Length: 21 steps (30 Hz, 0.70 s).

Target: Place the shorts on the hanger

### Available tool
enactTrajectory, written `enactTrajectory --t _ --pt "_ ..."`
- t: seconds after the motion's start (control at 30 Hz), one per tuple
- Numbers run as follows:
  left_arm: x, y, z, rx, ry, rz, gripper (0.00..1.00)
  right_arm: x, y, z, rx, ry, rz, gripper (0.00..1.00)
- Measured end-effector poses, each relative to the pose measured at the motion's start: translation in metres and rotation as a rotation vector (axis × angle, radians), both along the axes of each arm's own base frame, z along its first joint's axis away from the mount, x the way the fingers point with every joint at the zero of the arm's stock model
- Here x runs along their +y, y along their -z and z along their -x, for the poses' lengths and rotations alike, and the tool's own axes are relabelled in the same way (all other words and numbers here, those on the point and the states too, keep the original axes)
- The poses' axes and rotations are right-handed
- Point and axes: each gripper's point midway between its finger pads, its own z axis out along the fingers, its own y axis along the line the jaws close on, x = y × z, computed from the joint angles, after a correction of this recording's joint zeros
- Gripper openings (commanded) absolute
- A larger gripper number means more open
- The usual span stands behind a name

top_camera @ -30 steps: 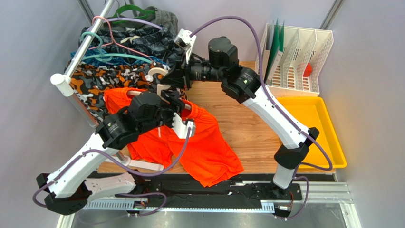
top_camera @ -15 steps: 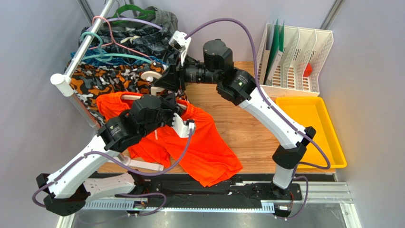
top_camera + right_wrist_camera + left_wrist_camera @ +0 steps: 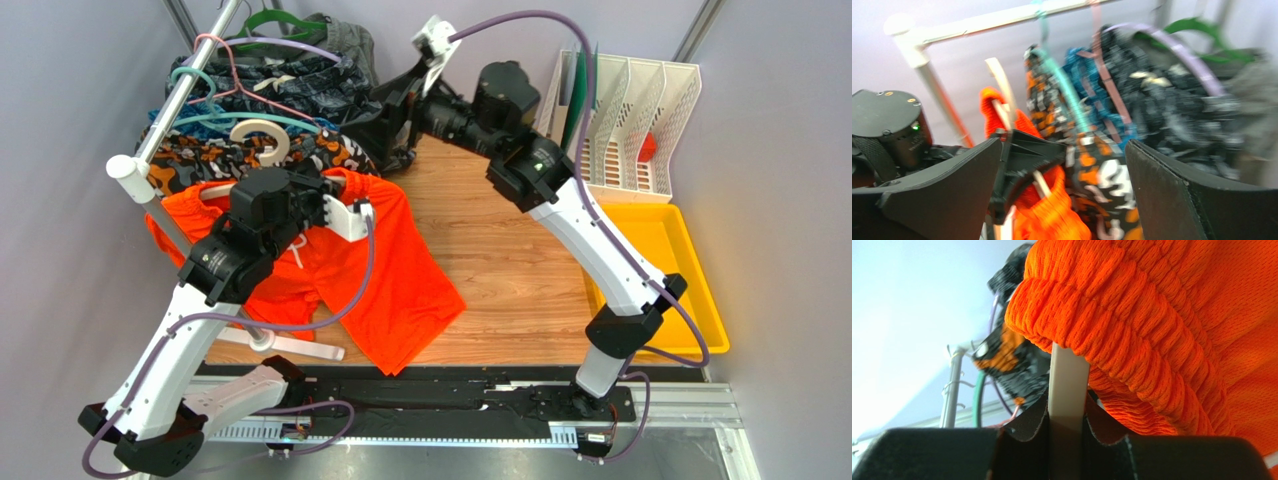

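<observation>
The bright orange-red shorts hang by their elastic waist over the cream hanger, whose thick hook stands up beside the rail. My left gripper is shut on the hanger. In the left wrist view its jaws pinch a flat cream bar of the hanger, with the ribbed waistband of the shorts draped just above. My right gripper hangs open, up and to the right of the hanger, touching nothing. In the blurred right wrist view, the right gripper faces the hanger and the shorts from a distance.
A white clothes rail at the back left carries camouflage shorts and dark shorts on thin coloured hangers. Its foot lies on the wooden table. A white file rack and a yellow tray stand at the right.
My right gripper has let go of the hanger's hook, opened wide and drawn back up and to the right. My left arm has carried hanger and shorts leftwards to the rail.
</observation>
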Motion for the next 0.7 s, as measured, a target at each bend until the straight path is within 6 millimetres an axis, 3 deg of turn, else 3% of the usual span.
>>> enactTrajectory --t 0.1,0.27,0.47,0.7 --pt "0.009 -0.015 -0.012 -0.037 -0.038 0.027 0.0 -0.03 -0.019 -0.019 -0.025 0.093 -0.04 1.0" --pt "0.016 -0.034 -0.03 -0.081 -0.077 0.059 0.0 -0.07 -0.038 -0.027 -0.059 0.194 -0.072 1.0" --pt "0.029 -0.063 -0.038 -0.144 -0.119 0.112 0.0 -0.087 -0.045 -0.018 -0.104 0.229 -0.072 1.0" --pt "0.045 -0.076 -0.034 -0.172 -0.159 0.157 0.0 -0.101 -0.041 -0.028 -0.129 0.281 -0.045 1.0"
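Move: The left hand already grips the hanger carrying the orange shorts. The free stretch of rail near its white end lies about 17 cm to this hand's left, 6 cm ahead and some 17 cm above. The white end cap sits about 21 cm left, level fore and aft; the teal hanger's hook is about 17 cm left and 11 cm ahead, both at rail height. From the right hand that stretch is some 25 cm left, 3 cm ahead and 6 cm up. Left hand raises the hanger about 7 cm, left-forward towards the rail; the open right withdraws 10 cm rightward. ##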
